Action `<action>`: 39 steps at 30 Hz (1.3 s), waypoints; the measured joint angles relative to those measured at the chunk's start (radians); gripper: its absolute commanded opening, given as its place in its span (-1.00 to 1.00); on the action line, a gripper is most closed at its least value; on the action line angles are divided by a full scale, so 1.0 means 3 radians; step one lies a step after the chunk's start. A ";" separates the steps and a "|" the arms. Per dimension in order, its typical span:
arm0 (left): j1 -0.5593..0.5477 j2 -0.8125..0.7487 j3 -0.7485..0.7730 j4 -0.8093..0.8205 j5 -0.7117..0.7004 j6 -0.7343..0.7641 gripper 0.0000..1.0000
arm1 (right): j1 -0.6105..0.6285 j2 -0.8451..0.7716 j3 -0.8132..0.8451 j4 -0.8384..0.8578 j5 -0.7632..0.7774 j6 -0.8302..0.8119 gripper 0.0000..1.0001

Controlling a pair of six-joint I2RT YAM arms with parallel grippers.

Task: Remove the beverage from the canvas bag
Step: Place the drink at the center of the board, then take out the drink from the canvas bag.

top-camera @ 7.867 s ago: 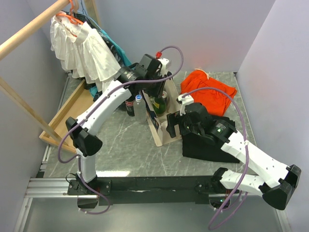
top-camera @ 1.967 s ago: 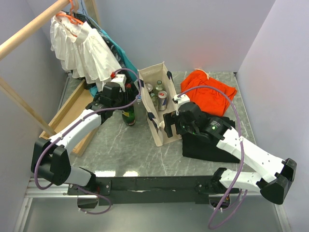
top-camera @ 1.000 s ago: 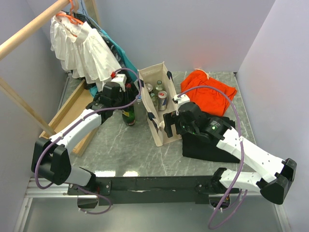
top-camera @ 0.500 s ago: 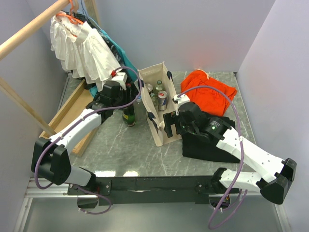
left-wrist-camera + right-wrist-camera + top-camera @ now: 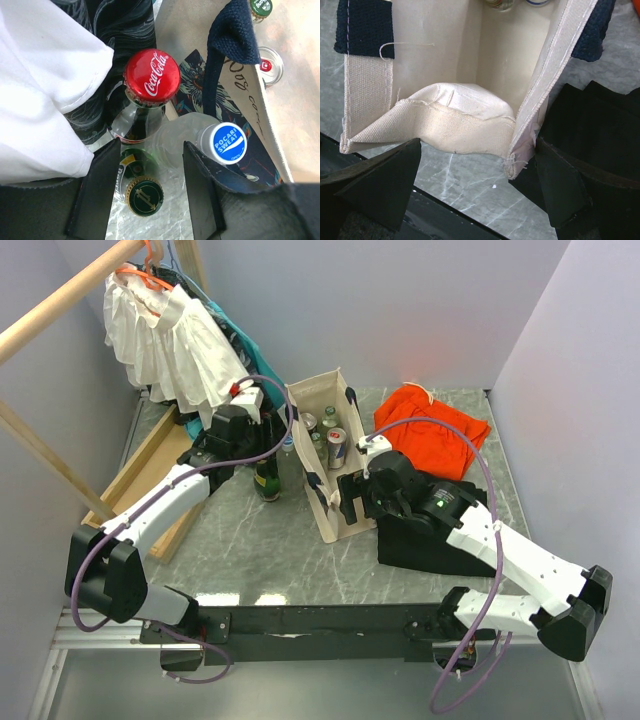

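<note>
The beige canvas bag [image 5: 322, 405] stands open mid-table, with cans [image 5: 336, 445] and capped bottles inside. Left of it stand a green bottle [image 5: 265, 481] with a dark green cap [image 5: 144, 196], a clear bottle with a blue cap [image 5: 227, 143] and a Coca-Cola bottle [image 5: 151, 76]. My left gripper [image 5: 151, 146] hovers open over the green bottle, its fingers on either side without gripping it. At the bag's near end wall [image 5: 450, 130] is my right gripper [image 5: 477, 147], its jaws spread wide and nothing held between them.
White clothing [image 5: 170, 340] hangs from a wooden rail at the back left, close to the left gripper. An orange cloth bundle [image 5: 430, 420] lies at the back right. A folded black cloth lies under the right arm. A wooden frame [image 5: 140, 475] runs along the left edge.
My left gripper has opened and let go of the green bottle, which now stands on the table, and has moved lower. The right arm has stayed put.
</note>
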 measured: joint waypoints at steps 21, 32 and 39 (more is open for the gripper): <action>0.0000 -0.0107 0.0525 -0.0440 0.0197 0.0037 0.93 | 0.0000 -0.0008 -0.0001 -0.0005 -0.0001 0.0013 1.00; 0.0000 -0.0163 0.0815 -0.0599 0.0328 0.0034 0.93 | 0.0000 -0.0058 -0.0032 -0.0029 -0.0001 0.0053 1.00; 0.0000 -0.0179 0.0959 -0.0638 0.0565 0.0004 0.93 | 0.0000 -0.0098 -0.0118 -0.0093 0.0004 0.0076 1.00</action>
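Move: The green bottle stands loose between the left fingers, about 2 cm back and 1 cm left of that hand, its middle some 11 cm lower. The Coca-Cola bottle is roughly 3 cm ahead and 2 cm right; the Pocari Sweat bottle, 1 cm back and 6 cm right. In the bag, the silver can lies 3 cm ahead and 15 cm right. From the right hand, the green bottle is about 13 cm ahead and 21 cm left. The left fingers, already slack about the green bottle's top, spread to nearly wide open as the hand comes clear and climbs about 11 cm above the three bottles. Late in the climb it drifts some 2 cm right and a little back, while the wrist turns about 10 degrees clockwise and the fingertips tip slightly up. ##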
